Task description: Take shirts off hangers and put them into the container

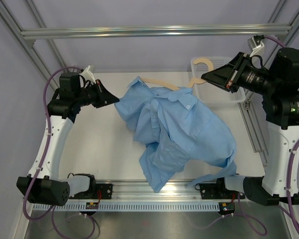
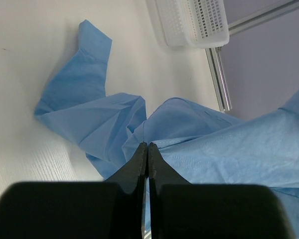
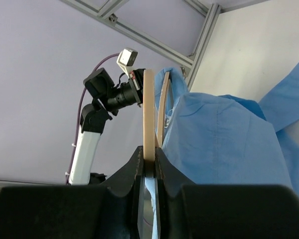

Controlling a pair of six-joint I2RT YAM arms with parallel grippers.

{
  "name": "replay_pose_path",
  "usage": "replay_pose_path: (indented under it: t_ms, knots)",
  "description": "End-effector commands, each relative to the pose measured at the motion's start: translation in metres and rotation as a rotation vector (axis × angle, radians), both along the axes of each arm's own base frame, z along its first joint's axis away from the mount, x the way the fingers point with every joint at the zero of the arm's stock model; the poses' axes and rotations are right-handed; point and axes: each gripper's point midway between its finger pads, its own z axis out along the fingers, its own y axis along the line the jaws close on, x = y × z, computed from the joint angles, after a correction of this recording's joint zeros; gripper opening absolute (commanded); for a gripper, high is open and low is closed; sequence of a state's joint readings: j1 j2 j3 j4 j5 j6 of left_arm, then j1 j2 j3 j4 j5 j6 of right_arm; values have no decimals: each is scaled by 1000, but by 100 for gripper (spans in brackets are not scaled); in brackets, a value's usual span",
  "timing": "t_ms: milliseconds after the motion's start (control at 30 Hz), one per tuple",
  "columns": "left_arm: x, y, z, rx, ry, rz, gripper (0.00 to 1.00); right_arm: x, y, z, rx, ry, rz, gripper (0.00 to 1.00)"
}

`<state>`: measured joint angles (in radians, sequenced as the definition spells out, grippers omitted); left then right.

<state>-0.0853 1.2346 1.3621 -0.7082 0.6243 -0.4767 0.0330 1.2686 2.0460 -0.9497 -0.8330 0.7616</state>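
The light blue shirt (image 1: 182,129) hangs crumpled over the table's middle, its upper part still draped on the tan wooden hanger (image 1: 162,83). My right gripper (image 1: 203,77) is shut on the hanger near its hook; in the right wrist view the hanger (image 3: 149,109) stands pinched between the jaws of the right gripper (image 3: 149,154), with the shirt (image 3: 224,134) beside it. My left gripper (image 1: 117,98) is shut on the shirt's left shoulder edge; in the left wrist view the left gripper (image 2: 147,145) pinches a fold of the shirt (image 2: 229,149). The white mesh container (image 1: 220,95) sits at the back right, partly hidden by the right gripper.
The container (image 2: 192,22) stands against the table's right edge rail (image 2: 219,74). A shirt sleeve (image 1: 214,175) trails toward the front rail near the right arm's base. An aluminium frame bar (image 1: 149,32) crosses the back.
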Motion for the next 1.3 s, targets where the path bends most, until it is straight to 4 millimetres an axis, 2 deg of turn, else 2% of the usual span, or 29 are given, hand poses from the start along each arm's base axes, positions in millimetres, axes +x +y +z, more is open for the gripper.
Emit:
replay_pose_path:
  t_ms: [0,67,100,133,167,200,233,267,300,333,400,433,467,500,700,767,800,833,867,900,933,967,1033,1067,1133,1167,1267]
  knots:
    - [5,57,-51,215,71,210,0,-17,-13,60,25,-254,-101,0]
    - [-2,33,-33,98,16,101,0,-17,-17,60,17,-282,-141,0]
    - [-8,21,-34,36,4,49,0,-12,-17,51,13,-262,-141,0]
    - [-18,0,-4,-64,-114,-73,0,-11,-16,47,8,-261,-129,0]
    - [-24,-12,1,-95,-130,-124,0,-8,-16,41,-3,-249,-130,0]
    - [-38,-36,5,-116,-146,-212,0,-3,-18,32,-17,-229,-138,0]
    - [-52,-55,19,-191,-230,-334,0,0,-21,25,-46,-223,-160,0]
    - [-63,-66,28,-285,-196,-377,0,3,-24,20,-64,-212,-176,0]
    - [-74,-81,52,-342,-325,-476,0,6,-27,17,-96,-218,-191,0]
    - [-89,-87,53,-383,-319,-535,0,11,-35,9,-125,-190,-247,0]
    - [-104,-96,58,-404,-304,-576,0,13,-46,14,-161,-218,-316,0]
    - [-101,-96,59,-383,-303,-544,0,17,-54,14,-174,-212,-368,0]
    - [-100,-97,52,-335,-322,-543,0,19,-56,16,-176,-214,-385,0]
    - [-103,-96,40,-313,-257,-530,0,22,-58,18,-175,-217,-402,0]
    - [-110,-90,-2,-259,-184,-458,0,34,-59,43,-145,-271,-418,0]
    - [-108,-86,-15,-230,-169,-432,0,38,-61,46,-153,-269,-433,0]
    - [-110,-82,-25,-204,-129,-407,0,40,-64,52,-165,-290,-445,0]
    - [-103,-77,-32,-166,-124,-352,0,42,-68,50,-183,-281,-463,0]
    - [-99,-72,-37,-132,-124,-319,0,34,-70,63,-188,-320,-479,0]
    - [-98,-65,-47,-93,-76,-273,0,42,-73,59,-222,-312,-488,0]
    - [-87,-54,-59,-39,-45,-189,0,43,-81,53,-248,-279,-524,0]
    - [-79,-43,-67,-19,-13,-140,0,38,-84,60,-255,-303,-543,0]
    - [-75,-28,-87,17,78,-82,0,36,-92,58,-278,-297,-585,0]
    - [-70,-21,-90,25,80,-61,0,41,-92,49,-286,-272,-583,0]
    - [-67,-17,-87,46,68,-55,0,35,-92,47,-282,-275,-582,0]
    - [-65,-15,-88,64,60,-61,0,40,-93,38,-289,-247,-589,0]
    - [-69,-16,-97,70,103,-70,0,29,-104,49,-281,-277,-660,0]
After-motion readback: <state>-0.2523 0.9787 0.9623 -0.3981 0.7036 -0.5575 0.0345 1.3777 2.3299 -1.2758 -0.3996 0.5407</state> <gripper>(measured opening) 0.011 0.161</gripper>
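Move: The left gripper already pinches the left side of the shirt. From it the left end of the hanger lies about 10 cm to the right, 2 cm back and 13 cm above. The right gripper already holds the hanger's neck; from it that same end is some 21 cm left, 6 cm ahead and 8 cm below. The body of the shirt hangs roughly 8 cm back, 5 cm left and 22 cm below the right gripper, the container about 44 cm ahead, 19 cm right and far below. Keep the left gripper pinched on the shirt and draw it about 10 cm back and as far to the right, turning clockwise, then ease it some 4 cm forward and left while it sinks and unturns partly. Meanwhile carry the hanger about 6 cm right and a little forward with the right gripper, fingers still shut on its neck, swinging the wrist clockwise some 20 degrees and rolling its left side down. ##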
